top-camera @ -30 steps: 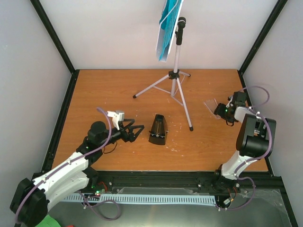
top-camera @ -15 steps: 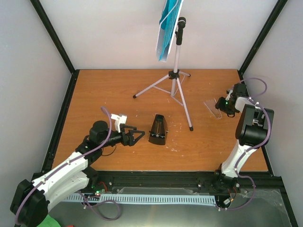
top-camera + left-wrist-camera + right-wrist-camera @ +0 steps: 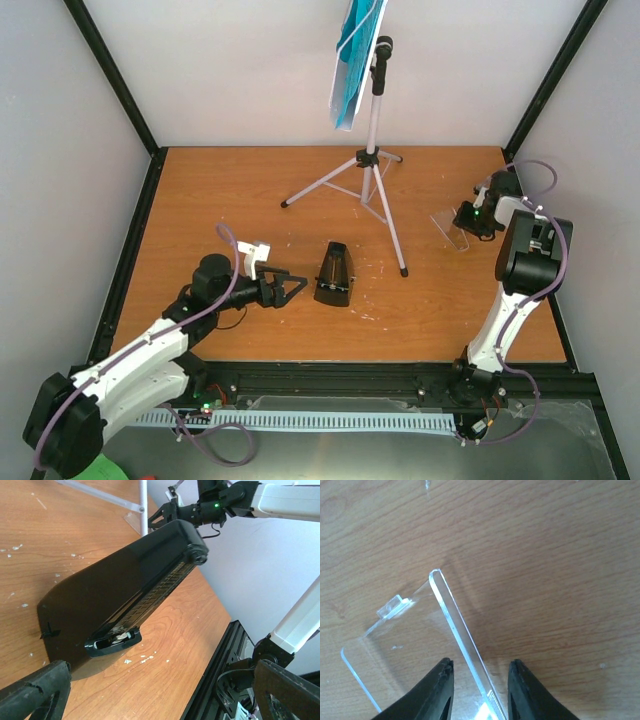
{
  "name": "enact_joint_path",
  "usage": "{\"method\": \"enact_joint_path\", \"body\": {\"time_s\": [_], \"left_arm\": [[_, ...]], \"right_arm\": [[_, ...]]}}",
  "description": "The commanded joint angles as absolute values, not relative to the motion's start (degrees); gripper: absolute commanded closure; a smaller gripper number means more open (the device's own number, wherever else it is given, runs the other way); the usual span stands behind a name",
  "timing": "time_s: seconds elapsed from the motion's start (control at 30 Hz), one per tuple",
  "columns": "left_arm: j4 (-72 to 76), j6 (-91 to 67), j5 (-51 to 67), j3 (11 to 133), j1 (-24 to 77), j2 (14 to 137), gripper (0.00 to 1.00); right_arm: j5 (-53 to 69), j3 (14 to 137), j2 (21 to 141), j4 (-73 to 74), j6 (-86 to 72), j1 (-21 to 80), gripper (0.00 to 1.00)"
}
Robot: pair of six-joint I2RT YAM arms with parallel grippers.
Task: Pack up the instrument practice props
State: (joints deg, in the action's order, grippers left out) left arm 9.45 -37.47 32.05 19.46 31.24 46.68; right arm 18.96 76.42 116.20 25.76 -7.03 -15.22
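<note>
The black pyramid metronome stands mid-table; in the left wrist view it fills the frame close ahead. My left gripper is open just left of it, its fingertips wide apart and touching nothing. The grey tripod music stand stands at the back with cyan sheet music on its tray. My right gripper is at the right side over a clear plastic panel. Its jaws straddle the panel's raised edge, with a gap on each side.
A tripod leg reaches toward the front, ending right of the metronome. Black frame posts and white walls close in the wooden table on three sides. White specks lie on the wood near the metronome.
My right gripper has moved toward the back over the clear panel and its jaws have narrowed around the edge. My left gripper has edged closer to the metronome.
</note>
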Motion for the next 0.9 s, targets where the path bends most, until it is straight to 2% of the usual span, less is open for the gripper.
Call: {"method": "enact_joint_path", "body": {"time_s": [0.0,0.1,0.3,0.53,0.73,0.87], "left_arm": [[13.1,-38.55,33.26,19.19,30.76,48.38,0.0],[13.61,-37.15,34.74,19.01,30.76,47.69,0.0],[10.28,-35.16,32.95,20.02,30.76,46.27,0.01],[8.2,-36.13,31.51,21.37,30.76,45.88,0.01],[4.87,-34.81,31.35,25.9,30.76,43.77,0.01],[0.58,-31.41,28.87,30.53,30.76,42.13,0.0]], "right_arm": [[18.02,77.08,117.43,27.43,-6.33,-14.73,0.73],[17.68,76.9,117.69,27.21,-6.31,-14.71,0.78],[17.58,75.37,115.94,26.13,-7.31,-14.67,0.97],[17.95,69.44,107.04,21.12,-11.58,-15.0,0.97],[24.6,59.77,87.09,15.6,-19.19,-16.7,0.97],[34.68,53.74,71.94,14.18,-24.5,-15.99,0.97]]}}
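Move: My right hand is already down with its fingers astride the long right rim of the clear cover, whose middle lies about 3 cm to my left, 1 cm back and 1 cm lower. The nearest foot of the music stand is some 18 cm to the left and 13 cm back. From my empty left hand the cover is roughly 44 cm to the right, 24 cm ahead and 17 cm down. I shut my right fingers on the clear cover's rim, pinching it while the hand stays almost in place, then lift it off the table, about 14 cm up and 5 cm back towards me, tilting the fingertips some 20 degrees up and forward. My left hand, wide open and empty beside the metronome, stays put, then begins to rise by about 3 cm. ##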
